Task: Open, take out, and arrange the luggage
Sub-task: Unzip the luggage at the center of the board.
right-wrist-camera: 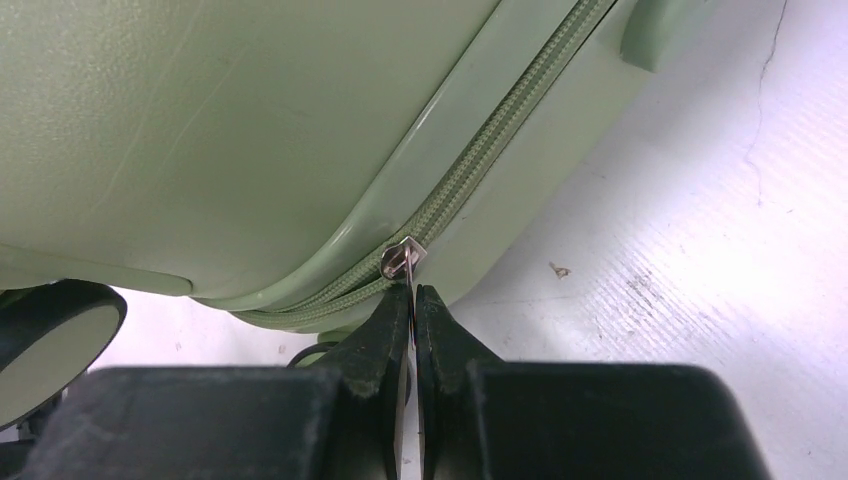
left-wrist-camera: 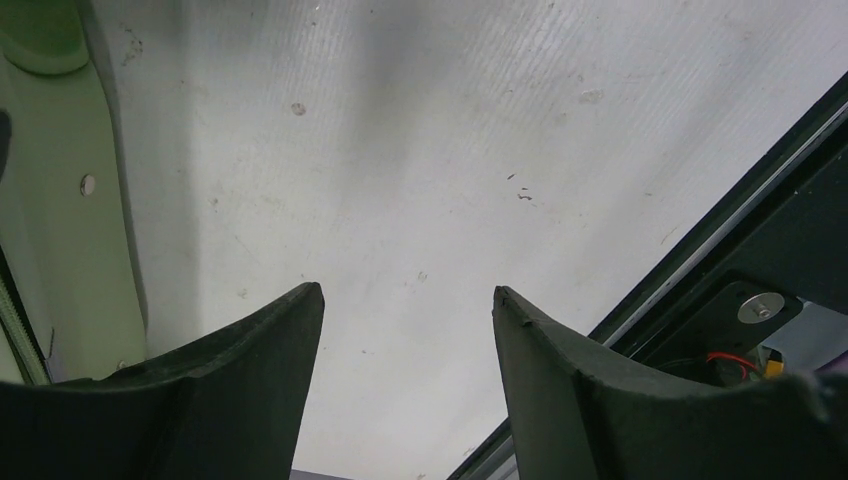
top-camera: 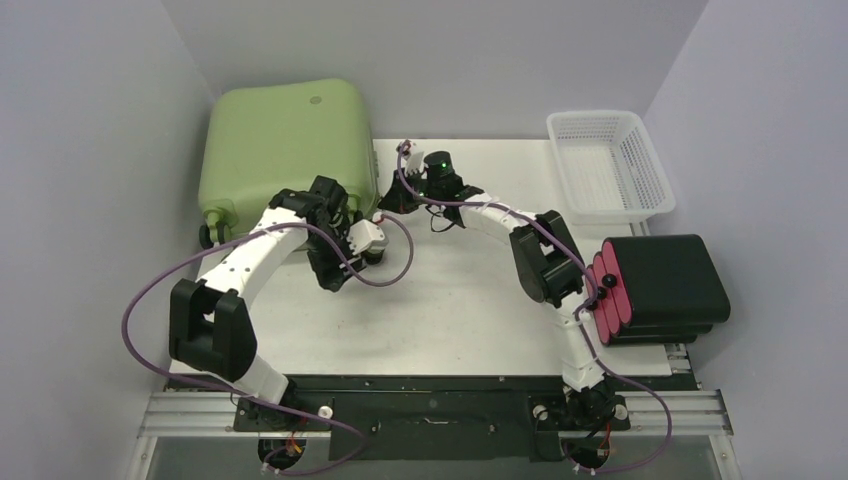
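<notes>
The luggage [top-camera: 285, 140], a light olive-green hard-shell suitcase, lies flat and closed at the back left of the table. In the right wrist view its green zipper [right-wrist-camera: 470, 170] runs along the shell's edge to a silver zipper pull [right-wrist-camera: 402, 260]. My right gripper [right-wrist-camera: 412, 292] is shut on that pull tab, at the suitcase's right front corner [top-camera: 385, 205]. My left gripper [left-wrist-camera: 408, 292] hangs open over bare table just in front of the suitcase [left-wrist-camera: 60, 220], nothing between its fingers [top-camera: 340, 270].
A white mesh basket [top-camera: 608, 165] stands at the back right. A black case with a pink-red side [top-camera: 655, 288] lies at the right edge, next to my right arm's elbow. The black mounting rail [top-camera: 430, 410] runs along the near edge.
</notes>
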{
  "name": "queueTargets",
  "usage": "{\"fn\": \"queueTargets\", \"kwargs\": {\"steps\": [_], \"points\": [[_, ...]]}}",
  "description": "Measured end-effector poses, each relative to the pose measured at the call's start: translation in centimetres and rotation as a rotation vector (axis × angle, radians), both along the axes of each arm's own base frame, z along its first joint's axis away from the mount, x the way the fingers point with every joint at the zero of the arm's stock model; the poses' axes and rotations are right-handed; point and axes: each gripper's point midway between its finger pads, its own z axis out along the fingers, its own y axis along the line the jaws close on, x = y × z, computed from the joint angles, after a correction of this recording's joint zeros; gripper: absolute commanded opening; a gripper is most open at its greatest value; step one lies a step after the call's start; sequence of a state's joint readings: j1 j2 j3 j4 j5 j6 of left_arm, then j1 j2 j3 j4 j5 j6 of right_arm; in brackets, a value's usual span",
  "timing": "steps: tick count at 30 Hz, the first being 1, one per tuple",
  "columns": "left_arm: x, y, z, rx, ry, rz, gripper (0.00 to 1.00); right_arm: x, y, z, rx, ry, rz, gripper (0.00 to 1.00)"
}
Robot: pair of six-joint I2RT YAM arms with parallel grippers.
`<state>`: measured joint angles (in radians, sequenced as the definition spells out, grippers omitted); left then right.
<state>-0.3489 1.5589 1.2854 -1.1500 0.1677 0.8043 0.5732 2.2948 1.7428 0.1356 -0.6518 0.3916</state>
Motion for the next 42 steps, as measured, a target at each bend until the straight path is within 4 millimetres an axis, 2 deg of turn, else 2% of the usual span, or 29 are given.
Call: {"fn": "queueTargets", "kwargs": {"steps": [3,8,10,16,18,22,26,28,30,31,34,38,40,42], "points": [[0.2,-0.1,0.3,-0.038,0.005,0.034,0.61,0.1,0.0,0.0,-0.002,-0.005,-0.006,0.00],[1.9,-1.8,3.3,-0.175,-0.057,0.076,0.61,0.2,0.0,-0.1,-0.017,-0.019,0.002,0.00],[2.3,-2.3,4.2,-0.212,-0.084,0.076,0.61,0.7,0.0,0.0,-0.040,-0.033,0.005,0.00],[2.0,-3.0,4.8,-0.262,-0.081,0.076,0.62,2.7,-0.2,0.1,-0.111,-0.106,-0.003,0.00],[2.2,-3.3,5.6,-0.286,-0.086,0.077,0.62,3.3,-0.2,0.1,-0.128,-0.125,-0.008,0.00],[4.0,-3.6,9.2,-0.368,-0.163,0.092,0.63,4.5,-0.2,0.1,-0.156,-0.150,-0.036,0.00],[6.5,-2.8,13.3,-0.449,-0.287,0.168,0.70,6.1,-0.2,0.0,-0.167,-0.183,-0.089,0.00],[8.1,-1.4,15.2,-0.479,-0.372,0.262,0.76,6.6,0.0,0.0,-0.171,-0.198,-0.111,0.00],[10.0,0.9,17.1,-0.495,-0.486,0.393,0.83,7.1,0.0,0.2,-0.174,-0.208,-0.135,0.00],[11.0,2.5,17.9,-0.498,-0.549,0.470,0.88,7.4,0.1,0.3,-0.175,-0.213,-0.146,0.00],[13.4,7.8,19.3,-0.468,-0.713,0.710,0.94,8.3,0.4,0.1,-0.178,-0.234,-0.181,0.00],[15.5,14.9,18.4,-0.382,-0.848,1.027,0.96,9.5,0.6,0.3,-0.174,-0.262,-0.223,0.00],[16.2,17.8,17.4,-0.336,-0.879,1.162,0.97,9.8,0.6,0.3,-0.171,-0.266,-0.233,0.00],[17.0,19.8,16.5,-0.306,-0.898,1.262,0.97,10.1,0.7,0.4,-0.166,-0.271,-0.240,0.00]]}}
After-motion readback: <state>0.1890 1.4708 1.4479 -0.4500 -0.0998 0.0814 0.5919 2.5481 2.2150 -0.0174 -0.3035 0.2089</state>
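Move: The right hand already pinches the zipper pull at the near end of the luggage's right side. The luggage's far-right corner, where the zipper leads, is about 18 cm ahead of that hand and 2 cm left, at its height; the near-right wheel is some 10 cm back, 3 cm left and 8 cm lower. From the left hand, the luggage's middle is roughly 23 cm ahead, 8 cm left and about level, and its near-left wheel is 4 cm ahead, 20 cm left and lower. Steadily forward along the luggage's right side, the right hand draws the pinched zipper pull about 10 cm towards the far corner, fingers shut and wrist turning slightly clockwise. The open left hand rises and goes forward, then swings left over the luggage's near-left part, ending some 20 cm left, its fingers spreading wide and swinging from straight down to point mostly forward. ##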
